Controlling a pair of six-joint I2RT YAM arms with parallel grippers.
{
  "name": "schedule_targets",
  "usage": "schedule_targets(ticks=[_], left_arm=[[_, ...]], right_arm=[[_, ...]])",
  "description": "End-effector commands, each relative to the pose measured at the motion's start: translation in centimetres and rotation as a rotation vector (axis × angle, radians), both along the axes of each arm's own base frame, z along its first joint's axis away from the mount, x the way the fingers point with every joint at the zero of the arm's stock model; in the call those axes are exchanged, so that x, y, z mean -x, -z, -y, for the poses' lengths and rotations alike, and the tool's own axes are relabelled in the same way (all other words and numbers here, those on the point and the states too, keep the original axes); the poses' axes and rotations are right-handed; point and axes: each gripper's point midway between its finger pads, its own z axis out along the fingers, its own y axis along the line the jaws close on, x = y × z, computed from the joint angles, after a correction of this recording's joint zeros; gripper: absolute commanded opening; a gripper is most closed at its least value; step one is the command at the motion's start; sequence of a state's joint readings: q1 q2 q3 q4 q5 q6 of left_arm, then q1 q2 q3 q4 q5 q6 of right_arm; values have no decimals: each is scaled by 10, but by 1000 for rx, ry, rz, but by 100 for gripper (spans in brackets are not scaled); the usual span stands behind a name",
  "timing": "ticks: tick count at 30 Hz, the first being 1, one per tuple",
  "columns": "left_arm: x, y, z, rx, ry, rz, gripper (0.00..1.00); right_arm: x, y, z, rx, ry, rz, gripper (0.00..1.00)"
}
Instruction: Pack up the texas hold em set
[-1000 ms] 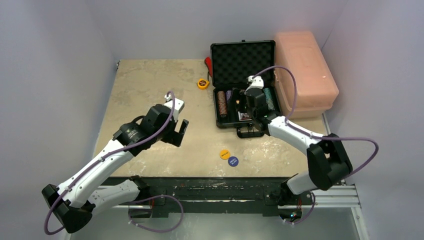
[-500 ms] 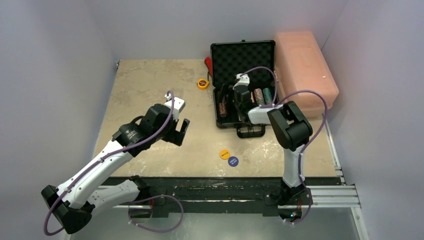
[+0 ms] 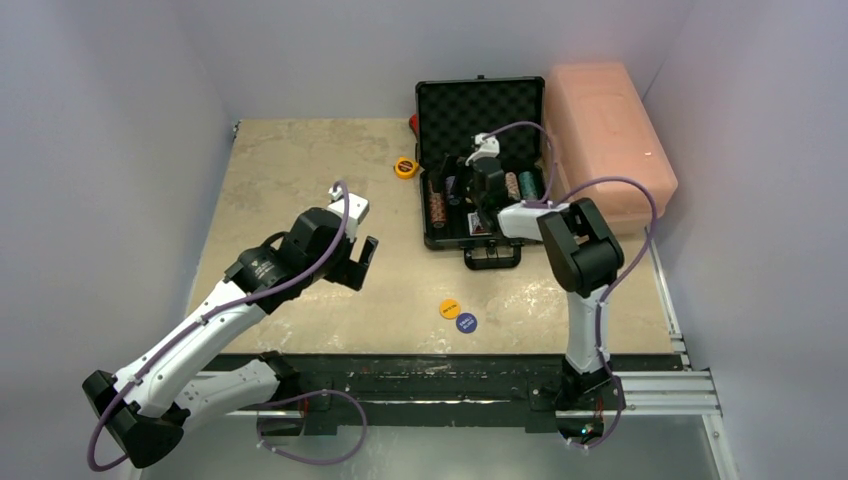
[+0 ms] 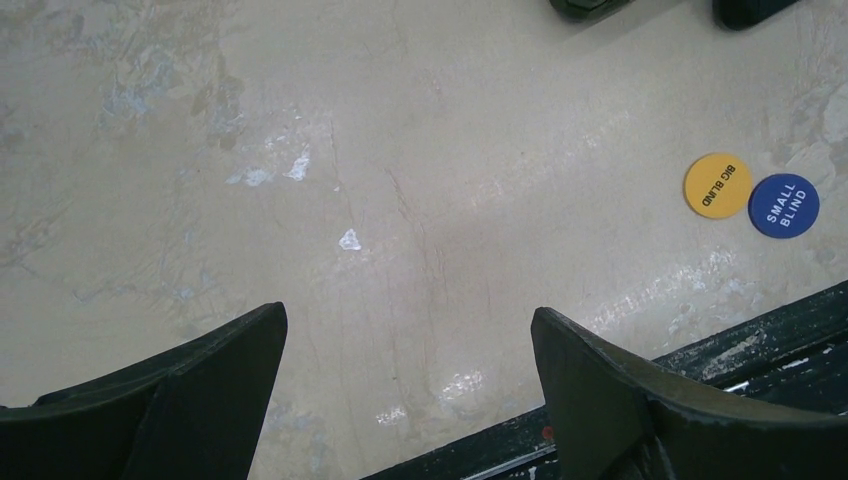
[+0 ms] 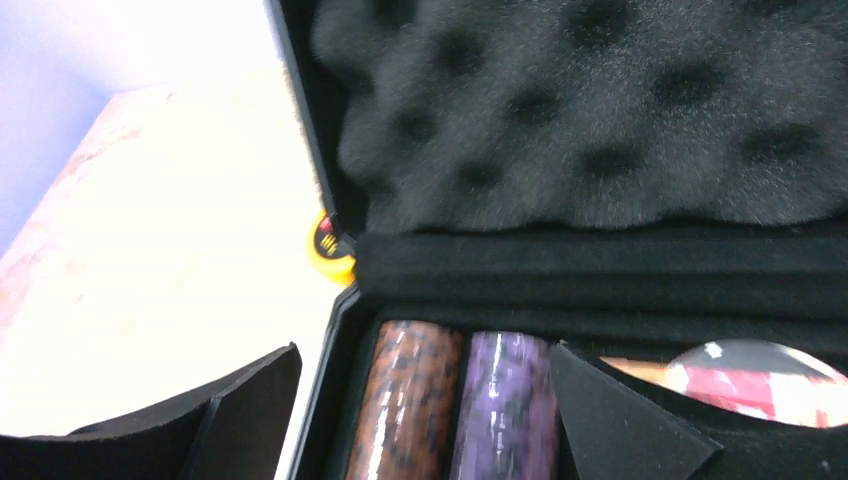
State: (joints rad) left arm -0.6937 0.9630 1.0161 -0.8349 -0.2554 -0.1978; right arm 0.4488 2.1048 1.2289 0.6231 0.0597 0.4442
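The black briefcase (image 3: 429,236) lies open at the back of the table, its foam lid (image 3: 480,105) upright. Chip stacks lie in its tray: brown (image 3: 436,205) and teal (image 3: 528,185) in the top view, brown (image 5: 405,400) and purple (image 5: 500,400) in the right wrist view. My right gripper (image 3: 468,192) (image 5: 425,350) hangs open low over the tray's left end, one finger outside the case wall and one beside the purple stack. A yellow button (image 3: 450,308) (image 4: 717,185) and a blue button (image 3: 466,322) (image 4: 783,205) lie on the table near the front. Left of them my left gripper (image 3: 360,262) (image 4: 408,310) stands open and empty over bare table.
A pink plastic box (image 3: 605,140) stands against the case's right side. A yellow tape measure (image 3: 405,167) (image 5: 332,245) lies just left of the case's back corner, with something red (image 3: 413,122) behind the lid. The case handle (image 3: 493,258) sticks out toward the front.
My right gripper has moved left across the tray to its left end, the arm folding in. The briefcase has shifted a little to the left. The left arm has stayed still.
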Motion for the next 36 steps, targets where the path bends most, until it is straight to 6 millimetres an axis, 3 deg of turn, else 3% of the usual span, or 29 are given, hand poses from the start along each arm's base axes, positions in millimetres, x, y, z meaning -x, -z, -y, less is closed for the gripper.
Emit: schedule_targets(ticks=[1, 4, 7, 12, 19, 24, 29, 32, 35, 36], left_arm=[[-5, -4, -4, -2, -14, 32, 93], [-4, -6, -3, 5, -12, 35, 93], [-3, -7, -3, 13, -8, 36, 93], [-1, -10, -5, 20, -13, 45, 93], [-1, -12, -8, 23, -24, 60, 93], [-1, -8, -4, 23, -11, 41, 93], [-1, 3, 6, 28, -2, -30, 93], [2, 9, 25, 77, 12, -118, 92], [0, 15, 43, 142, 1, -175, 92], [-2, 17, 49, 163, 1, -182, 92]], right_arm=[[31, -86, 10, -91, -60, 150, 99], [52, -80, 23, -122, -58, 135, 99], [58, -67, 18, -132, -90, 88, 99], [41, -43, -2, -200, -132, 25, 99], [2, -18, -19, -300, -129, 12, 99], [-24, -56, -24, -445, -144, 135, 99], [-25, -141, -5, -655, -164, 230, 99], [-25, -172, 5, -582, -135, 192, 99], [-17, -203, 16, -375, -125, 195, 99], [-14, -204, 24, -301, -103, 182, 99]])
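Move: The right hand, open and empty, is low over the far-left part of the open case. The middle of the upright lid is about 4 cm ahead, 3 cm right and 5 cm above it. The purple chip stack lies 2 cm back and 6 cm below; the far brown stack lies level with it, 3 cm to the hand's left. The tape measure is some 12 cm left, 4 cm ahead and 7 cm lower. From the left hand, the lid is roughly 34 cm ahead, 30 cm right and 6 cm lower. No grip is made, and any brush against the case can't be seen: the right hand springs back about 5 cm and up 8 cm from the tray, dips down and forward again, then climbs some 10 cm before the foam-lined lid towards its top edge. Its wrist rolls left side up by nearly 30 degrees, fingers wide open. Late on, the left hand sinks 3 cm, easing right. ##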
